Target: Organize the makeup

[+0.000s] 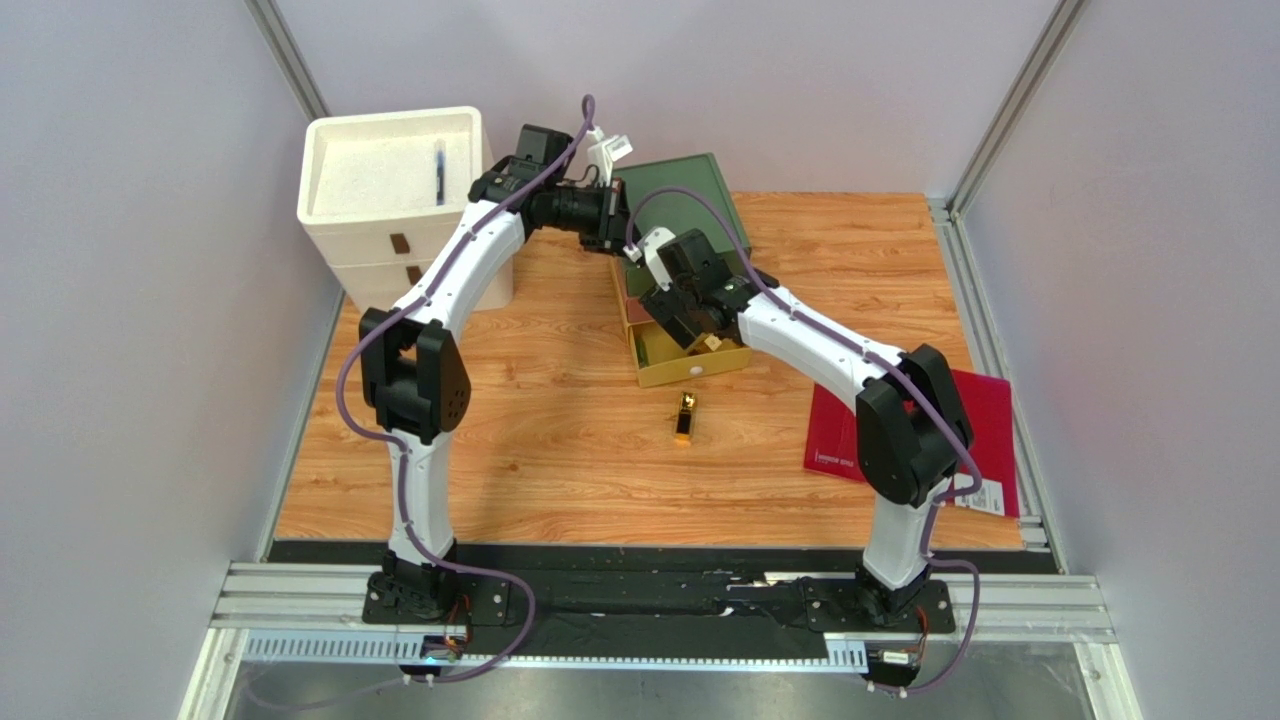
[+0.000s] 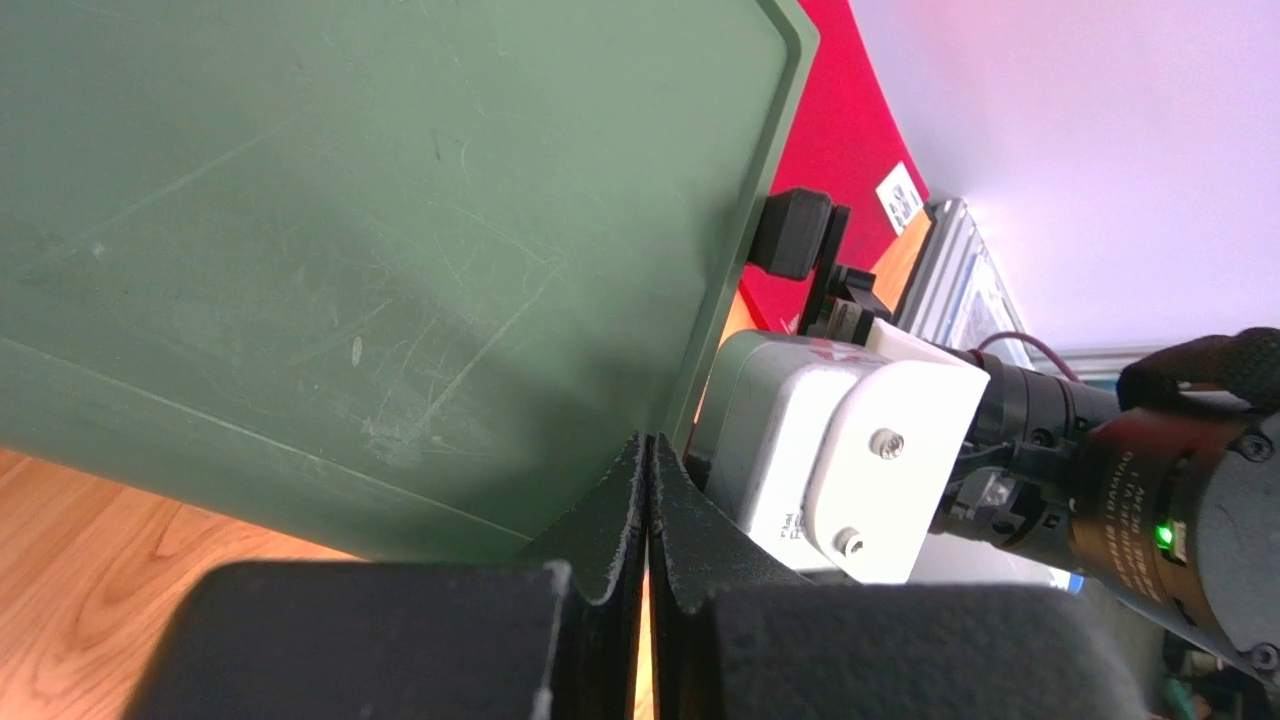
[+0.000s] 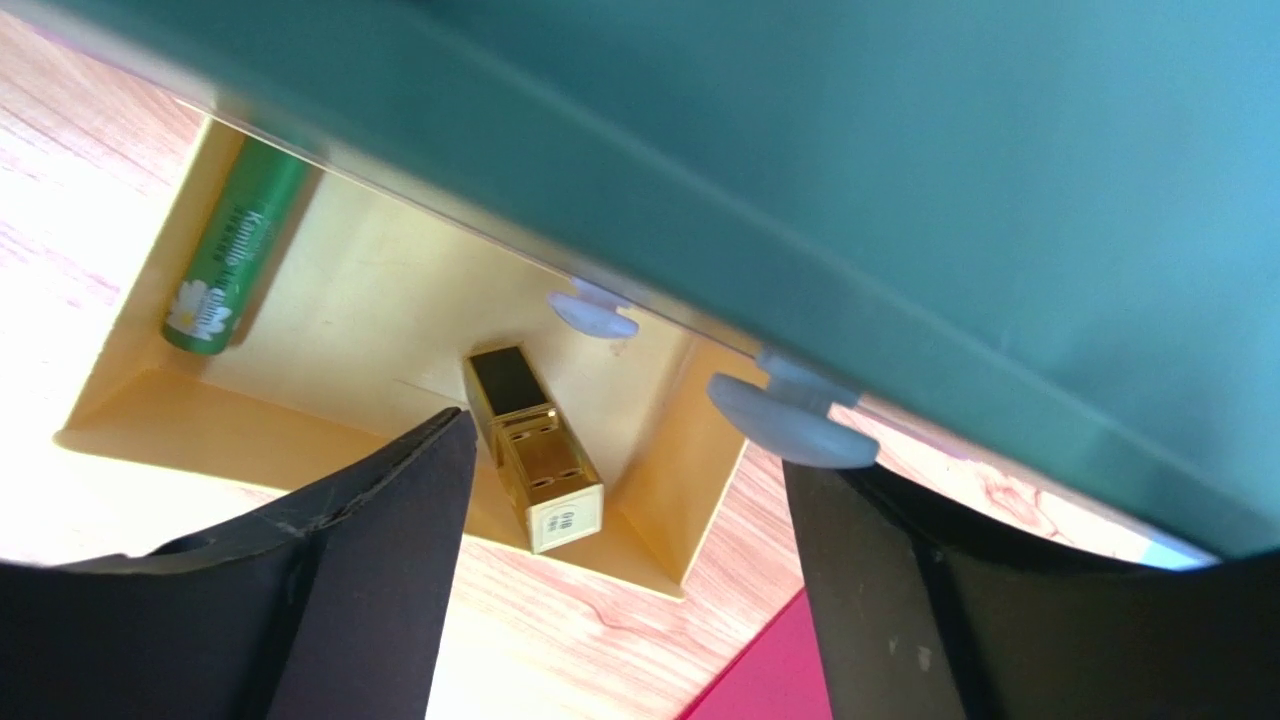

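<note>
A small drawer cabinet with a dark green top stands mid-table, its yellow bottom drawer pulled open. Inside the drawer lie a bright green stick (image 3: 226, 258) by the left wall and a black-and-gold rectangular case (image 3: 535, 468) near the front wall. My right gripper (image 3: 624, 518) hovers open just above that case, which lies free between the fingers. A second black-and-gold case (image 1: 687, 419) lies on the wood in front of the drawer. My left gripper (image 2: 648, 503) is shut, its tips at the lower edge of the green top.
A white foam box (image 1: 394, 180) stands at the back left with a dark stick in it. A flat dark red folder (image 1: 842, 435) lies at the right under the right arm. Both arms crowd over the yellow drawer.
</note>
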Controlling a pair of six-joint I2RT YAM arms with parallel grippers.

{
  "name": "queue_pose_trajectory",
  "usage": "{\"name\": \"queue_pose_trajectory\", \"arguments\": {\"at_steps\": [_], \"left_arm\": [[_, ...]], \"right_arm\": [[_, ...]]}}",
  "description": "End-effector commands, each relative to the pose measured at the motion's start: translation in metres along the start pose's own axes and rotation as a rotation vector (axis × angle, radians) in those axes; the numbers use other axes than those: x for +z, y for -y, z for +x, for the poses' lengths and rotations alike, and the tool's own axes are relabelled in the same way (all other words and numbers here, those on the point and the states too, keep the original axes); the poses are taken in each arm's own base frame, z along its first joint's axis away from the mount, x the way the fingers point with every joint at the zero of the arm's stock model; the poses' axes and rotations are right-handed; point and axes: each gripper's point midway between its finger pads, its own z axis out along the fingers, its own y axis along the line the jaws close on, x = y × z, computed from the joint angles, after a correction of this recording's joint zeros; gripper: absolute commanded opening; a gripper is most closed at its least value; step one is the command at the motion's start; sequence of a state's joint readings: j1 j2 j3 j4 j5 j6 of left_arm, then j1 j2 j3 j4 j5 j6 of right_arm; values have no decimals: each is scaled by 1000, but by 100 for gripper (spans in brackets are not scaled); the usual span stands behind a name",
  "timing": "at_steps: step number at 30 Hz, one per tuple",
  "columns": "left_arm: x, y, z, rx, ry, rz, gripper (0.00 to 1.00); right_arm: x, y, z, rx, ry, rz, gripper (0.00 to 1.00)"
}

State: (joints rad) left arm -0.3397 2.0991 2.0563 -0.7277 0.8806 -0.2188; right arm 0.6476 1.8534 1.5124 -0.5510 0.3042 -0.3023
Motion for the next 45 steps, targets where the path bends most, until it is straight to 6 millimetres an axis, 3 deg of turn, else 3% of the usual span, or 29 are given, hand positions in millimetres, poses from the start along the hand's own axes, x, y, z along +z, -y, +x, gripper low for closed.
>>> {"name": "queue_pose_trajectory", "arguments": {"at_steps": [1, 2, 3, 4, 12, 13, 15, 16, 17, 19, 21, 26, 32, 35, 38, 41, 42, 45], "left_arm": [[14, -40, 50, -130, -147, -106, 0], [14, -39, 50, -130, -147, -105, 0], [15, -39, 49, -129, -146, -104, 0], [14, -39, 49, -128, -145, -104, 0], [15, -38, 50, -125, -148, -93, 0], [15, -38, 51, -126, -149, -91, 0], [16, -38, 51, -125, -151, -86, 0], [15, -37, 51, -124, -150, -84, 0], [15, -37, 51, -122, -150, -83, 0], [16, -37, 52, -120, -152, -79, 0], [16, -37, 52, -118, -153, -76, 0], [15, -35, 51, -109, -152, -71, 0], [14, -33, 54, -104, -156, -58, 0], [14, -33, 55, -99, -154, -58, 0], [14, -32, 55, -97, -154, -50, 0], [14, -31, 54, -94, -152, -48, 0], [14, -31, 54, -94, -152, -47, 0], [14, -31, 54, -91, -149, -46, 0]], "right_arm": [[-16, 18, -16, 55, 88, 59, 80], [-24, 19, -19, 70, 105, 55, 82], [-27, 16, -15, 90, 100, 45, 95], [-30, 14, -14, 105, 104, 31, 100], [-72, -22, 10, 237, 113, -173, 100], [-74, -23, 8, 316, 104, -172, 100], [-69, -28, 25, 387, -14, -155, 100], [-74, -24, 10, 434, -24, -152, 100], [-79, -33, 33, 419, -156, -178, 100], [-76, -48, 39, 415, -217, -243, 100], [-81, -68, 38, 444, -218, -344, 100], [-95, -84, 41, 590, -222, -422, 100], [-95, -113, 46, 773, -283, -559, 100], [-95, -114, 51, 770, -324, -557, 100], [-103, -111, 38, 815, -264, -564, 100], [-120, -91, 21, 847, -105, -527, 100], [-137, -81, 11, 856, -20, -527, 100], [-149, -82, 5, 886, 88, -576, 100]]}}
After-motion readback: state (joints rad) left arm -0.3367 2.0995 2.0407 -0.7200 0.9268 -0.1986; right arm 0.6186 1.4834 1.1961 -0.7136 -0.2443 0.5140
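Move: The lipstick left on the table lies about 13 cm back from the right hand, 5 cm to its left and some 11 cm lower. Almost under this hand is the open yellow drawer, its middle about 3 cm left and 8 cm down; the lipstick already dropped into it is some 2 cm back and 2 cm left, 8 cm down. From the left hand, the table lipstick is about 15 cm back, 3 cm right and 21 cm down. Draw the right gripper back about 16 cm, away from the dropped lipstick and out over the table near the other one, lifting some 3 cm, then sinking about 5, and easing up 2 at the end. Open the fingers fully on the way, tip them steeper downward and roll the hand's left side up, some 55 degrees in all. Keep the left gripper shut at the green chest's top. ##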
